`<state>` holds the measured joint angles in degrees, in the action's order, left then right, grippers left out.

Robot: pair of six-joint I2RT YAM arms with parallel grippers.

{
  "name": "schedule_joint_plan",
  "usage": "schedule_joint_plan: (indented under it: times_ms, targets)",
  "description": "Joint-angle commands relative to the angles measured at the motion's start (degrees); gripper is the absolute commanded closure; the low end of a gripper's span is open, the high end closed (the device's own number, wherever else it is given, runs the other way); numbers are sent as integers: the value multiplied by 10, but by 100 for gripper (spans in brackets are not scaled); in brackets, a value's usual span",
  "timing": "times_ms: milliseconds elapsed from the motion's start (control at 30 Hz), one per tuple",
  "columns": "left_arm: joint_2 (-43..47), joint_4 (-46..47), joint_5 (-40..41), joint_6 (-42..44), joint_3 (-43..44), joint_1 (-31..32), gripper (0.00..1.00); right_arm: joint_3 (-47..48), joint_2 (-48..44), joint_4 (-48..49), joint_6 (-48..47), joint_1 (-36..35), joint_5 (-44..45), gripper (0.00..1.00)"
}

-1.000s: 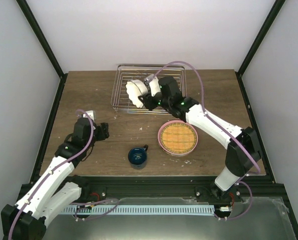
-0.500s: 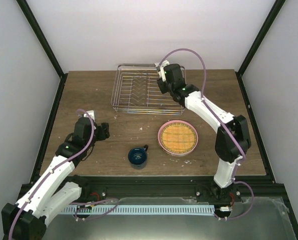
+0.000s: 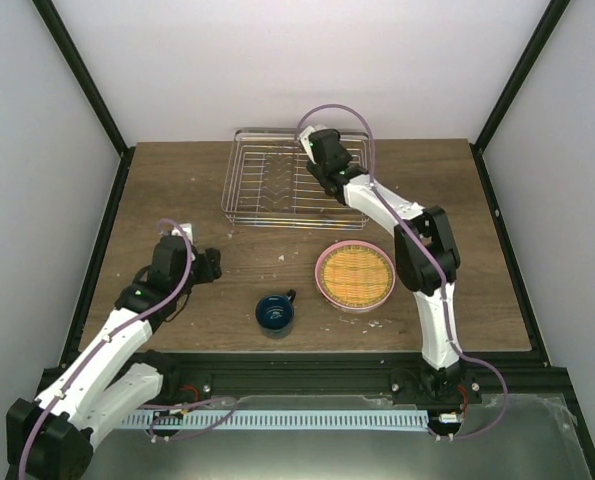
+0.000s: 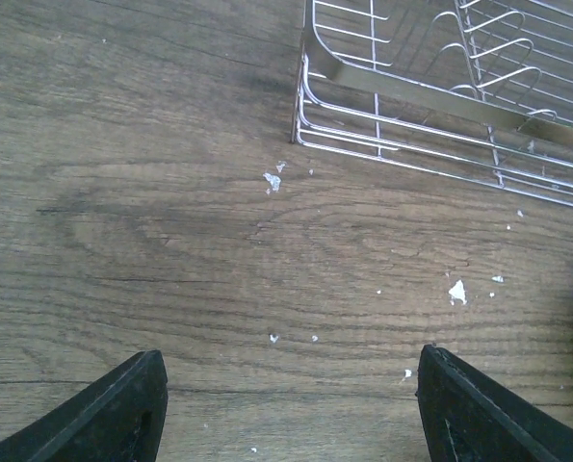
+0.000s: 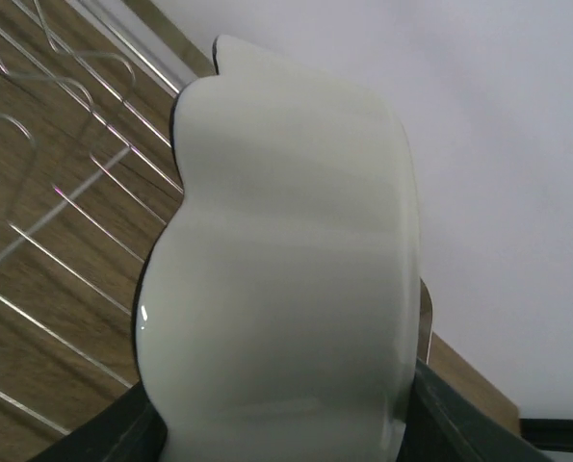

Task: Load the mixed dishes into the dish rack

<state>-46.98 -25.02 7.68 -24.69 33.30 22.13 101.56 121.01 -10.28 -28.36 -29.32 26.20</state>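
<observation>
The white scalloped bowl (image 5: 286, 289) fills the right wrist view, and my right gripper (image 5: 286, 428) is shut on it, a dark finger at each side. From above, that gripper (image 3: 320, 150) hangs over the far right part of the silver wire dish rack (image 3: 267, 190), and the bowl is hidden under the wrist. The rack's prongs (image 5: 65, 221) show behind the bowl. A dark blue mug (image 3: 274, 313) stands on the table. A yellow-lime ribbed plate (image 3: 357, 273) lies on a pink plate (image 3: 321, 276). My left gripper (image 3: 211, 264) is open and holds nothing, above bare wood (image 4: 286, 289).
The rack's near left corner (image 4: 310, 106) lies ahead of my left gripper. White crumbs (image 4: 456, 291) dot the wooden table (image 3: 177, 200). Black frame posts and white walls close in the sides and back.
My right arm has swung the bowl from the rack's front middle up to its far right part, the elbow folding in. The left arm has barely moved.
</observation>
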Motion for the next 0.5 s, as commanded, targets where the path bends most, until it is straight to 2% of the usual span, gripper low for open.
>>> schedule_joint_plan:
  times_ms: [0, 467]
  targets:
    - [-9, 20, -7, -4, -6, 1, 27, 49, 24, 91, -91, 5, 70, 84]
    - [-38, 52, -34, -8, -13, 1, 28, 21, 95, 222, -293, 27, 164, 84]
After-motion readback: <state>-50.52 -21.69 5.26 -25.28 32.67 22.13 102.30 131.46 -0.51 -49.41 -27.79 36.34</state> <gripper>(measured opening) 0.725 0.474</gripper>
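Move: In the right hand the white scalloped plate is already held; the place it is bound for, the rack's back right part, lies about 4 cm ahead, 4 cm right and some 12 cm below that hand. The rack's row of wire tines stands roughly 13 cm left and 4 cm back, 14 cm lower. The pink-rimmed plate is some 28 cm back and 3 cm right, 18 cm down. From the left hand, that rack place is about 31 cm ahead and 31 cm right, 8 cm below. Lowering the white plate towards the back right of the dish rack, the right hand sinks about 6 cm while easing forward and to the right by some 3 cm each. The wrist rolls roughly 25 degrees, left side going down, and the fingers keep their pinch on the plate; whether it meets the wires can't be seen. ##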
